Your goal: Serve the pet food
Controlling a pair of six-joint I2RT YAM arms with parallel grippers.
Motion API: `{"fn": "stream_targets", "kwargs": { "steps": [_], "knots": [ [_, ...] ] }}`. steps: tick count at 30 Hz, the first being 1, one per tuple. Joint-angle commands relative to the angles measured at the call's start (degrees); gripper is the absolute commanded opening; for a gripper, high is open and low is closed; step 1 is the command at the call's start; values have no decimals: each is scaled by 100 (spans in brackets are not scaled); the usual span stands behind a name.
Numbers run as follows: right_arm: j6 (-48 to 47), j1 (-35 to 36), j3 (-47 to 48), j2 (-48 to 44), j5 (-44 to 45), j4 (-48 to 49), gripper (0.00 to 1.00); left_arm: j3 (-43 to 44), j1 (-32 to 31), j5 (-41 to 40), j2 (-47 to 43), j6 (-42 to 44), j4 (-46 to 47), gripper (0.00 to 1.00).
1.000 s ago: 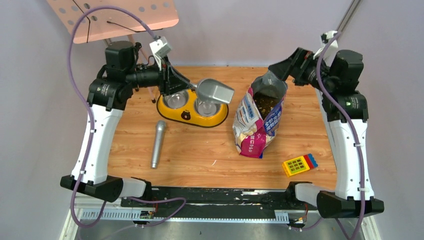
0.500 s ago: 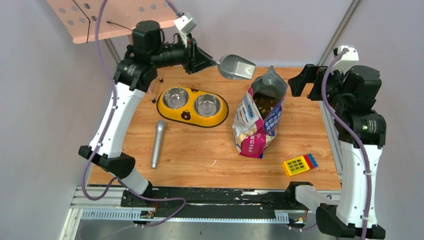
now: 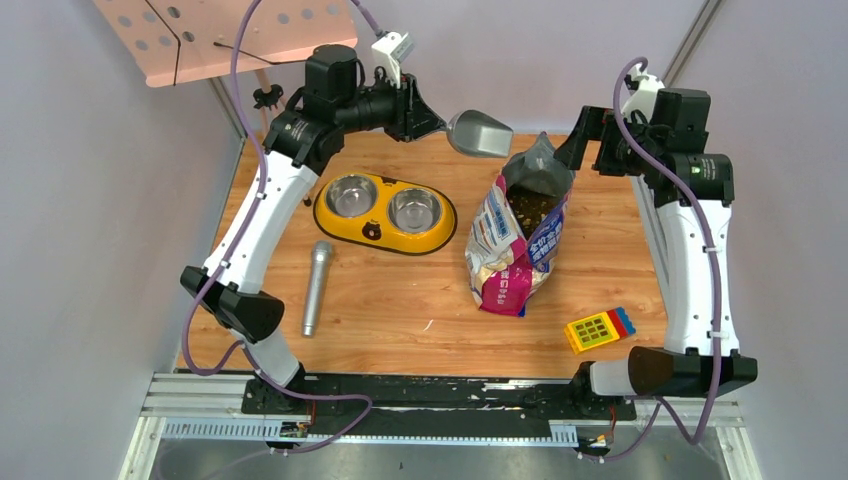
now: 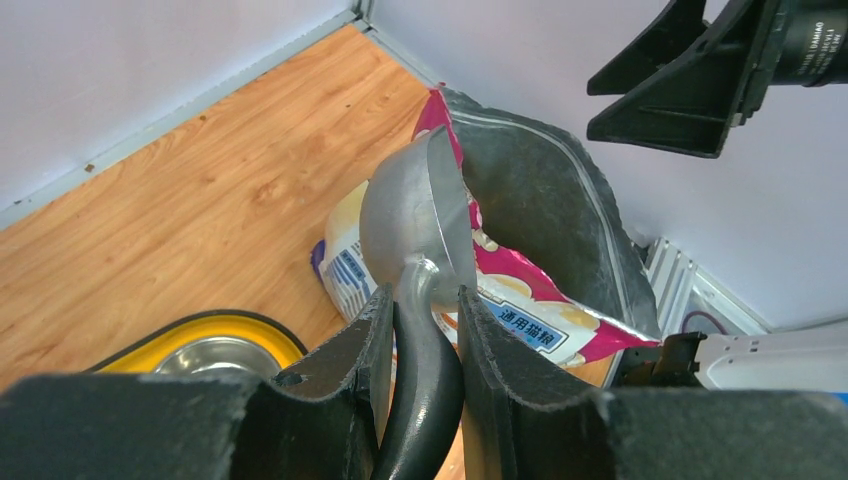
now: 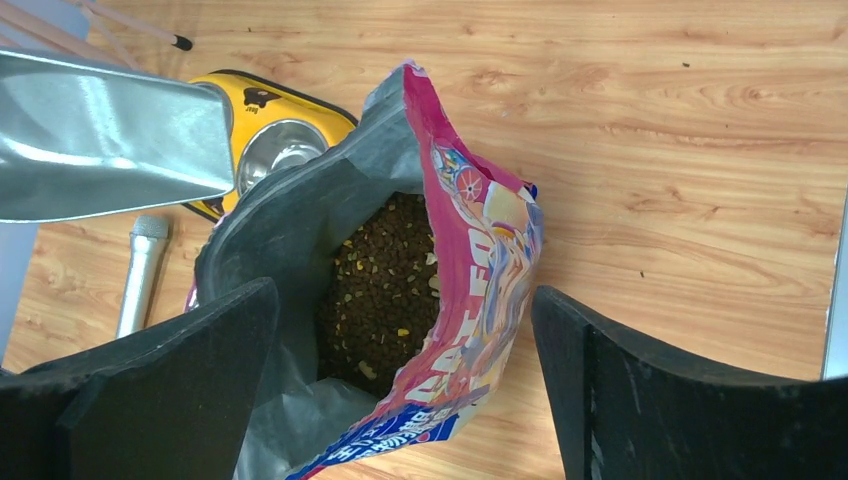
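Note:
The pet food [image 5: 385,290] is dark brown kibble lying inside the open pink-and-blue cat-food bag [image 3: 515,240], which stands right of the table's centre. My left gripper [image 3: 425,112] is shut on the black handle of a grey metal scoop [image 3: 481,134], holding it in the air just back-left of the bag's mouth. The left wrist view shows the fingers [image 4: 375,340] clamping the handle, with the scoop's bowl [image 4: 415,215] in front of the bag [image 4: 540,210]. No kibble shows in the scoop. My right gripper [image 3: 585,140] hangs open above the bag's back right edge, its jaws straddling the opening [image 5: 405,300].
A yellow double-bowl feeder [image 3: 340,222] with two steel bowls sits left of the bag. Nearer the front lie a silver microphone [image 3: 318,285] and, at the front right, a yellow toy keypad [image 3: 598,328]. A pink perforated board [image 3: 230,35] overhangs the back left corner.
The left arm moved the scoop from above the feeder's right bowl back to beside the bag's mouth. The right gripper drew away to the right, then came back over the bag.

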Motion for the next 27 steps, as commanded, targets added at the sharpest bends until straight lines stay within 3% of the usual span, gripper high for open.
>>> {"fn": "stream_targets", "kwargs": {
  "steps": [1, 4, 7, 10, 17, 19, 24, 27],
  "knots": [
    [41, -11, 120, 45, 131, -56, 100, 217, -40, 158, -420, 117, 451, 0],
    [-135, -11, -12, 9, -115, -118, 99, 150, -45, 179, -609, 309, 449, 0],
    [-61, -15, -221, 2, -244, -250, 72, 93, -40, 150, -745, 506, 367, 0],
    [-107, -11, -326, 43, -238, -355, 56, 57, -45, 191, -815, 607, 267, 0],
    [20, -5, -290, 376, 1, -460, 50, 94, -85, 411, -898, 999, -260, 0],
    [24, -2, -205, 486, -99, -460, 39, 92, -125, 431, -933, 1175, -437, 0],
    [-119, 178, 372, 821, -141, -398, 0, -7, -179, 84, -1013, 1739, -908, 0],
    [-228, 517, 1013, 1099, -20, -349, 0, -124, -174, -220, -1180, 2057, -1034, 0]
  ]
}}
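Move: The right hand, wide open, has the pet food bag's right rim about 6 cm below it, roughly 1 cm ahead and 1 cm to its left; the bag mouth's middle is some 8 cm left, 4 cm back and 9 cm down. From the left hand, which already holds the scoop, the bag mouth lies about 16 cm right, 4 cm back and 16 cm down, and the yellow double bowl 10 cm left, 3 cm ahead and about 41 cm below. Downward about 6 cm goes the right hand onto the bag's right rim, its fingers tipping some 15 degrees steeper and closing from wide open to pinch the rim's edge. The left hand keeps hold of the empty scoop and draws back about 5 cm, rising and then sinking again, with the scoop still up beside the bag's left side. ##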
